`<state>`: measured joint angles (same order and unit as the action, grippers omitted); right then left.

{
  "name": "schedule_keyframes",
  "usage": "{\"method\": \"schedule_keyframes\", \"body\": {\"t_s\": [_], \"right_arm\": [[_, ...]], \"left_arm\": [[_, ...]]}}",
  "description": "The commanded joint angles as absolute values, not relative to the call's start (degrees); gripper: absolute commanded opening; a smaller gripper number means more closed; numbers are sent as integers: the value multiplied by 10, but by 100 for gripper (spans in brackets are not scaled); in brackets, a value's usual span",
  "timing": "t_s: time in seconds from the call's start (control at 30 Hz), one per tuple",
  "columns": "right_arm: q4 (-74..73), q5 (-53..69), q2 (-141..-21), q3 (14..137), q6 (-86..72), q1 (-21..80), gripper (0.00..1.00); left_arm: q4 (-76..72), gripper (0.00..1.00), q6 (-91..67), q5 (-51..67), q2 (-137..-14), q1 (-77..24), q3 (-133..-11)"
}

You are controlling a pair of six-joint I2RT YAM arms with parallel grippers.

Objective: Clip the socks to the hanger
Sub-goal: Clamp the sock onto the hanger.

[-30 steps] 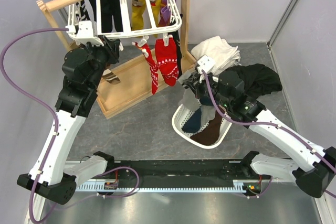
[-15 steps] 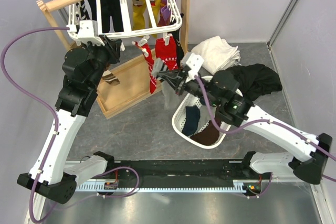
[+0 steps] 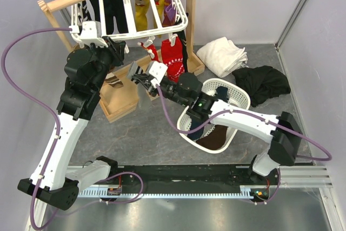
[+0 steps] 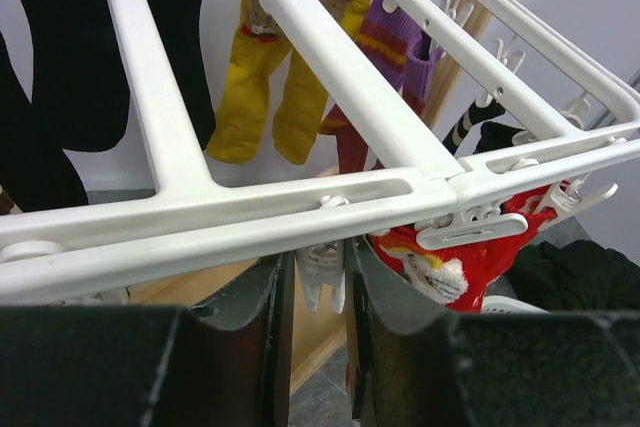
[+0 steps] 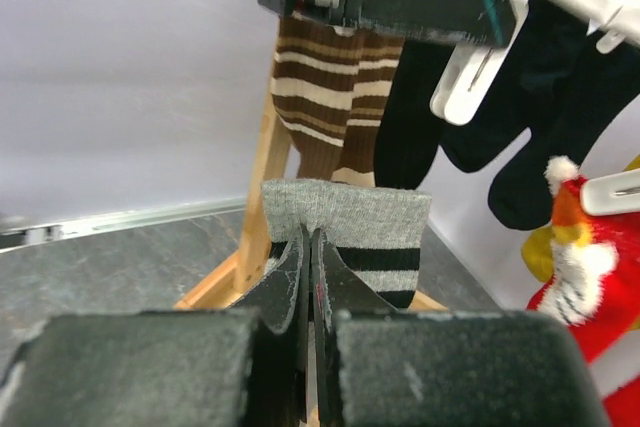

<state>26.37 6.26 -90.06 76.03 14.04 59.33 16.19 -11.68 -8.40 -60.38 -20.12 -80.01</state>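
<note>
The white slatted hanger (image 3: 154, 30) hangs from a wooden rail, and its frame (image 4: 300, 202) fills the left wrist view. A red patterned pair (image 3: 172, 60) is clipped at its front right corner (image 4: 470, 267). My left gripper (image 4: 322, 265) reaches up under the front bar (image 3: 116, 47), its jaws shut on a dangling white clip peg (image 4: 322, 287). My right gripper (image 5: 310, 237) is shut on the cuff of a grey sock (image 5: 345, 212) with dark stripes. It holds the sock up just below and right of the left gripper (image 3: 138, 74).
Black (image 3: 113, 12), yellow (image 3: 141, 14) and purple (image 3: 170, 12) socks hang further back on the hanger. A brown striped sock (image 5: 335, 77) hangs just beyond the grey one. The wooden stand's base (image 3: 127, 98) lies below. A white lattice basket (image 3: 240, 96), white cloth (image 3: 221, 55) and black cloth (image 3: 267, 82) are at the right.
My right arm has swung left and up from the basket to the hanger's front edge, carrying the grey sock. The left arm has stayed put on the clip peg.
</note>
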Motion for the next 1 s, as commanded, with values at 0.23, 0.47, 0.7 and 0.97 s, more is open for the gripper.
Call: {"method": "schedule_keyframes", "body": {"t_s": [0.23, 0.47, 0.7, 0.97], "right_arm": [[394, -9, -976, 807, 192, 595, 0], [395, -16, -998, 840, 207, 595, 0], [388, -20, -1009, 863, 219, 595, 0], [383, -20, -1017, 881, 222, 595, 0]], "left_arm": [[162, 2, -134, -69, -600, -204, -822], [163, 2, -135, -67, -600, -204, -821], [164, 2, -138, -63, -600, -204, -820], [167, 2, -137, -62, -599, -204, -819]]}}
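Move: Ahead of the right hand, which holds the grey sock with black stripes, the open clip waits about 7 cm farther out, 5 cm to the left and 5 cm higher. The hanger's front rail runs just above it, 2 cm farther out and 3 cm higher than the clip. The narrow red sock hangs some 6 cm ahead of the right hand, 7 cm to its right. The clip's jaws sit at the left hand's fingertips, about 1 cm ahead and 2 cm below. Carrying the grey sock's cuff forward and a little left towards the clip, the right hand travels about 5 cm out, dipping some 2.5 cm at first, then rising nearly 5 cm to bring the cuff up to the jaws. Its fingers stay shut on the sock while the wrist swings some 10 degrees clockwise. The left hand stays put, keeping the clip squeezed open. ##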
